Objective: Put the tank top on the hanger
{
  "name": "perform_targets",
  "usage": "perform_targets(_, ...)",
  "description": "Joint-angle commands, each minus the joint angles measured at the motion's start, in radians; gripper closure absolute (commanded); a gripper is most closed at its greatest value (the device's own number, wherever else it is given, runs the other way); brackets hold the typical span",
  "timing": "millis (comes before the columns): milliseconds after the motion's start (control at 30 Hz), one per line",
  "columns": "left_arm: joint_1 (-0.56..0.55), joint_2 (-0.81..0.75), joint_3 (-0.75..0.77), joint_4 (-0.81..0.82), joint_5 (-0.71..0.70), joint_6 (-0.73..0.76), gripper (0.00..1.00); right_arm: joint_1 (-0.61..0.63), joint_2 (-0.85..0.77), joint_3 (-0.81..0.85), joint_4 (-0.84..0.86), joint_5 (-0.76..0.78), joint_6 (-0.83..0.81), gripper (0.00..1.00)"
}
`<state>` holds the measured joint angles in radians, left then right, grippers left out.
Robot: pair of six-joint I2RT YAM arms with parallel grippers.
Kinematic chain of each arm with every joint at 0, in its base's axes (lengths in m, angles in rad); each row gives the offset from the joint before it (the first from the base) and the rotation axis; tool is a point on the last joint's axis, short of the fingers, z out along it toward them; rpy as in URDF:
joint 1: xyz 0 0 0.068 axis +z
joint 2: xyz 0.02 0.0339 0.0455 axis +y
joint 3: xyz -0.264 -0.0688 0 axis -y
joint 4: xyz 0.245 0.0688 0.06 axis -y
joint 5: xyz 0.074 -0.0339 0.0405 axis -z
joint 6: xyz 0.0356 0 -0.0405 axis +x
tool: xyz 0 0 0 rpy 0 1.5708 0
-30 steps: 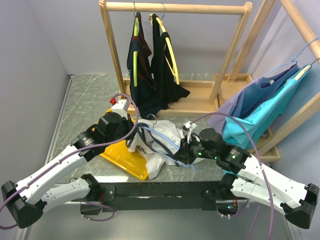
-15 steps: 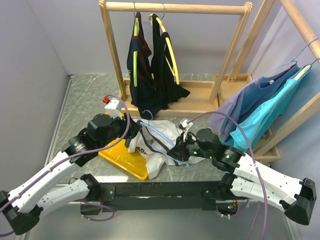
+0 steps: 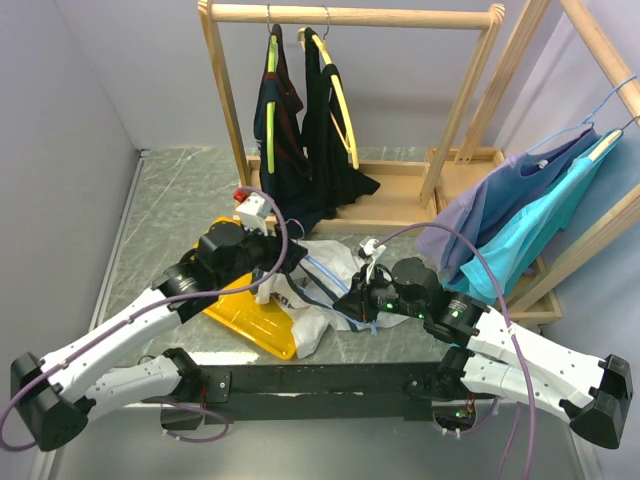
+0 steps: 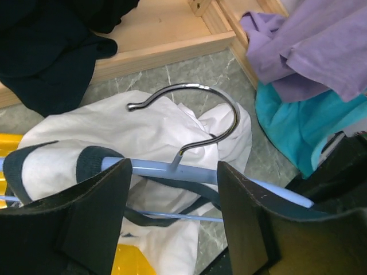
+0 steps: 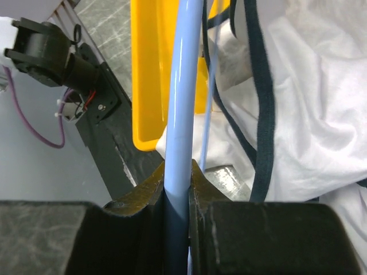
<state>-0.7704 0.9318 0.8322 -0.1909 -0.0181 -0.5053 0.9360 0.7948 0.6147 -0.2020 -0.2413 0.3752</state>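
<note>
The white tank top with navy trim lies bunched on the table, partly over the light-blue hanger. In the left wrist view the hanger's metal hook stands up above the tank top. My left gripper is open, with one finger on each side of the hanger's blue bar below the hook, touching nothing. A navy-trimmed strap sits over the bar's left end. My right gripper is shut on the hanger's arm, beside the tank top.
A yellow bin lies under the tank top's left side. Behind stands a wooden rack with dark garments on yellow-green hangers. Purple and teal shirts hang on a second rack at right.
My left gripper has opened from shut; its arm swung left, then back right to the hook. The right gripper shifted slightly left with the hanger.
</note>
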Motion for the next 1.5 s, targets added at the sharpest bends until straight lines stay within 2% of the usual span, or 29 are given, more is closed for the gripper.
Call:
perform_targets(0,-0.032,0.056,0.022,0.122,-0.045,0.039,0.32,0.017,-0.005,0.003,0.105,0.016,-0.009,1.00)
perform_targets(167,-0.070,0.119,0.022,0.163,-0.074,0.044,0.37,0.020,-0.003,0.008,0.096,0.036,-0.012,1.00)
perform_targets(300,-0.099,0.125,0.012,0.143,-0.204,0.036,0.39,0.023,-0.019,0.007,0.085,0.042,-0.013,1.00)
perform_targets(433,-0.099,0.091,-0.024,0.183,-0.207,0.036,0.44,0.024,-0.017,0.005,0.085,0.040,-0.013,1.00)
perform_targets(533,-0.099,0.122,-0.021,0.183,-0.189,0.042,0.45,0.023,-0.016,0.005,0.088,0.039,-0.012,1.00)
perform_targets(700,-0.099,0.131,-0.064,0.303,-0.187,0.033,0.51,0.024,-0.014,0.005,0.090,0.037,-0.010,1.00)
perform_targets(800,-0.099,0.113,-0.085,0.338,-0.187,0.037,0.65,0.026,-0.012,0.003,0.087,0.043,-0.015,1.00)
perform_targets(833,-0.099,0.104,-0.090,0.340,-0.195,0.037,0.78,0.026,-0.011,0.005,0.085,0.046,-0.015,1.00)
perform_targets(900,-0.101,0.096,-0.093,0.326,-0.207,0.040,0.95,0.026,-0.008,0.008,0.076,0.059,-0.013,1.00)
perform_targets(933,-0.102,0.088,-0.097,0.321,-0.226,0.042,0.99,0.026,-0.008,0.008,0.073,0.066,-0.009,1.00)
perform_targets(1000,-0.107,0.078,-0.107,0.306,-0.247,0.047,0.99,0.027,0.001,0.016,0.056,0.103,-0.001,1.00)
perform_targets(1100,-0.115,0.050,-0.123,0.289,-0.301,0.047,0.99,0.029,0.012,0.031,0.013,0.186,0.027,0.76)
perform_targets(1133,-0.118,0.036,-0.133,0.282,-0.322,0.047,0.99,0.030,0.012,0.034,-0.016,0.212,0.046,0.61)
perform_targets(1233,-0.121,0.012,-0.145,0.255,-0.356,0.042,0.99,0.029,-0.008,0.040,-0.083,0.339,0.096,0.41)
perform_targets(1467,-0.121,-0.036,-0.148,0.194,-0.492,-0.036,0.99,0.029,-0.123,0.033,-0.266,0.588,0.258,0.40)
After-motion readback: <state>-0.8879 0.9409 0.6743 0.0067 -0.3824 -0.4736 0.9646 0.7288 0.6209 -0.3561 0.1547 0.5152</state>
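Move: The hanger's neck, at the foot of its hook, lies just beyond the left hand's open fingers: about 2 cm ahead, 3 cm to the right and 3 cm lower. From that hand the tank top's middle is roughly level, 7 cm to the right and 20 cm below; the yellow tray is about level, 12 cm to the left and 22 cm below. From the right hand, gripping the hanger's near arm, the neck lies some 11 cm ahead, 8 cm left and 3 cm higher. While the right hand holds the blue hanger's arm almost still, the left eases about 4 cm forward, right and down onto the neck and pinches it shut under the hook, then carries it some 4 cm left and turns roughly 10 degrees counter-clockwise. Only after that grip is made does the right hand open and let go of the arm, swinging about 5 cm to the right and forward over the tank top, turning some 20 degrees clockwise. ##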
